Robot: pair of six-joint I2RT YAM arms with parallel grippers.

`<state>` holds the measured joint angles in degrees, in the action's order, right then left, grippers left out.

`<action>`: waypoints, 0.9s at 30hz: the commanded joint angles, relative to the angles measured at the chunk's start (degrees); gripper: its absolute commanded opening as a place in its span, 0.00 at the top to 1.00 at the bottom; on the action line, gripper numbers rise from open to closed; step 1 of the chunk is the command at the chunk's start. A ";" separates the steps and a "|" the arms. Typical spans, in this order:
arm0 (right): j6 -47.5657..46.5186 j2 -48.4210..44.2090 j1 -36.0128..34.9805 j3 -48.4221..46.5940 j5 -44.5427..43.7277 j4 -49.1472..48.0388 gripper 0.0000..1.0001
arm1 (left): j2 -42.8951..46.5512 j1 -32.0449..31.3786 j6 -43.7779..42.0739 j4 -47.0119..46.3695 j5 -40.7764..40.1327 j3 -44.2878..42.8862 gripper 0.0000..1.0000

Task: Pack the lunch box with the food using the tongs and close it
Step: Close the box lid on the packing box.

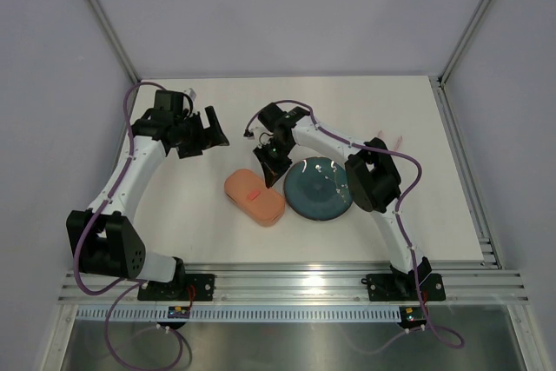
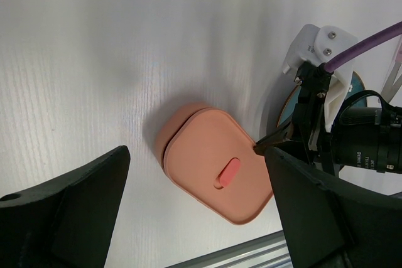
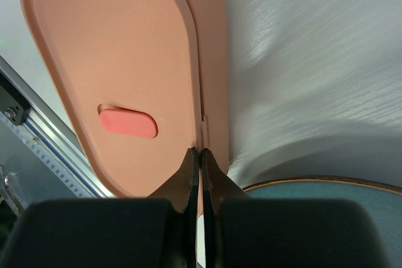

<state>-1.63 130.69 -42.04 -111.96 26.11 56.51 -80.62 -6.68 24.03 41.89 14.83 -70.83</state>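
Observation:
The salmon-pink lunch box [image 1: 254,198] lies on the table with its lid on, and the red mark [image 2: 227,172] faces up. My right gripper [image 3: 200,151] is shut, with the box's thin pink tab between its fingertips. Its tips rest at the lid's edge [image 2: 257,149], on the side facing the teal plate [image 1: 319,190]. Up and to the left of the box my left gripper [image 1: 211,130] hangs open and empty. The pale tongs [image 1: 330,176] lie on the table beyond the plate, partly under my right arm. No food shows in any view.
The plate touches or nearly touches the box's right side. The aluminium rail [image 1: 295,282] runs along the table's near edge, close below the box. Grey walls close in the back and both sides.

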 commanded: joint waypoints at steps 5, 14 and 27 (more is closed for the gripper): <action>-0.31 -1.67 -0.50 -1.68 -1.32 0.27 1.00 | 0.11 0.08 0.93 -2.86 2.92 1.04 0.07; 0.13 -2.19 -0.94 -1.77 -1.06 -0.26 0.70 | 0.29 0.00 0.93 -3.48 3.71 2.80 0.11; 3.46 -9.04 -0.94 -1.69 -0.53 -2.54 0.44 | 1.25 -0.53 1.02 -4.62 5.47 4.82 0.38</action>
<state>0.14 129.08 -42.33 -112.20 25.98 56.34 -80.73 -6.81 25.36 39.51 18.20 -66.61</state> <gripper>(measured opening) 0.556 0.660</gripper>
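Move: Right at the shut tips of the right hand is the forward-right rim of the box lid. The lid's middle, with its red handle, lies about 4 cm to the left, 3 cm back and a centimetre below. The blue plate stands some 13 cm to the right, level with the hand fore and aft and about 4 cm lower. From the left hand the lid is roughly 11 cm to the right, 9 cm back and 13 cm below. Staying in place at the lid's rim, the right hand first spreads its shut fingers to a bit over half open, then starts straight up, clearing the rim by about 1.5 cm with almost no turn. The empty left hand, above and beyond the box, sinks some 2 cm and eases back about 1 cm while its wide-open fingers close by about a quarter. ##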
